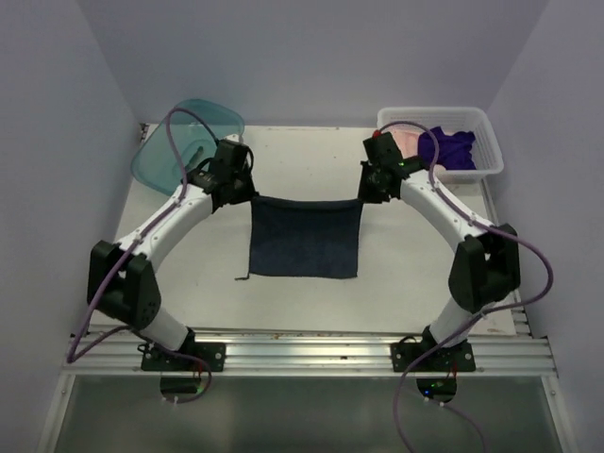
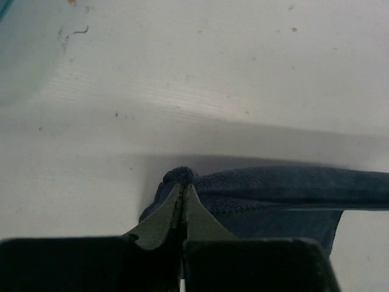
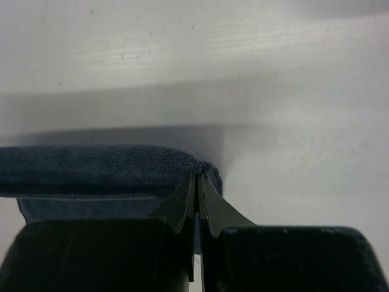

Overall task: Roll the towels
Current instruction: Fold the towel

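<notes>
A dark slate-blue towel (image 1: 305, 238) hangs over the white table, its far edge stretched between both grippers. My left gripper (image 1: 247, 193) is shut on the towel's far left corner (image 2: 179, 176). The far right corner (image 3: 203, 167) is pinched in my right gripper (image 1: 366, 192), also shut. In both wrist views the held edge (image 2: 292, 185) (image 3: 91, 167) runs taut, well above the table. A purple towel (image 1: 453, 147) and a pale pink towel (image 1: 406, 140) lie bunched in the white basket (image 1: 483, 166) at the back right.
A teal plastic tub (image 1: 184, 142) stands at the back left, just behind my left gripper. Grey walls close in the table on three sides. An aluminium rail (image 1: 311, 354) carries the arm bases along the near edge.
</notes>
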`<state>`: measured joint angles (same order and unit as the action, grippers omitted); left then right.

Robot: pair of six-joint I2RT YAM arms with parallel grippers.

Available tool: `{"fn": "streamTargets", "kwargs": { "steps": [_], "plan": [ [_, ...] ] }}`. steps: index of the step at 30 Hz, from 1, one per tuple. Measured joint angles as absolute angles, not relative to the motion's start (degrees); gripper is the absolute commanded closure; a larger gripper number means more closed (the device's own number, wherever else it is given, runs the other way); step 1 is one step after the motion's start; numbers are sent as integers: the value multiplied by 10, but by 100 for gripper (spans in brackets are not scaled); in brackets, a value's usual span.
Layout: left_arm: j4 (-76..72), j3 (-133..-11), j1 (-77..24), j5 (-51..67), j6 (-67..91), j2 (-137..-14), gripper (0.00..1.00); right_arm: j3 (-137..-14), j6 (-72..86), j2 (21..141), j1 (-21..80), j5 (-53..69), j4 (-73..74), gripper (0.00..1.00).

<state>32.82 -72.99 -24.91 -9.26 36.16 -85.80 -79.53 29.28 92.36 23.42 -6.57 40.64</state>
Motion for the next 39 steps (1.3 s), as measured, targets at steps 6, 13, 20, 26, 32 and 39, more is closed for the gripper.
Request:
{"fn": "streamTargets", "kwargs": {
  "steps": [6, 13, 20, 26, 32, 39],
  "plan": [
    [302, -775, -183, -53, 345, -1003, 100, -911, 271, 1079, 209, -69, 389, 100],
    [275, -806, -180, -5, 329, -1033, 100, -918, 258, 1098, 204, -60, 355, 100],
    [239, -702, -179, 36, 321, -971, 100, -730, 254, 992, 204, -18, 302, 100],
    [232, -576, -179, 63, 319, -885, 100, -592, 256, 915, 210, 13, 280, 100],
    [220, -521, -179, 71, 319, -855, 100, -536, 275, 877, 236, 23, 249, 100],
    [202, -489, -179, 76, 319, -857, 100, -513, 301, 865, 252, 20, 228, 100]
  ]
}}
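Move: The towel's near edge already lies on the table: its left corner, with the small loop, is about 14 cm back of the left hand, nearly level sideways and some 14 cm below. Its right corner lies about 14 cm back of the right hand and 12 cm below. The teal tray's middle is roughly 21 cm ahead and 14 cm left of the left hand; the white basket, about 22 cm ahead and 20 cm right of the right hand. The towel's raised far edge, still pinched at both corners, is carried forward 6 to 8 cm while sinking, then turned back towards the near edge. Both hands draw it back some 13 to 15 cm and lower it further over the lower layer, fingers staying shut; the left hand tips down about 15 degrees. ##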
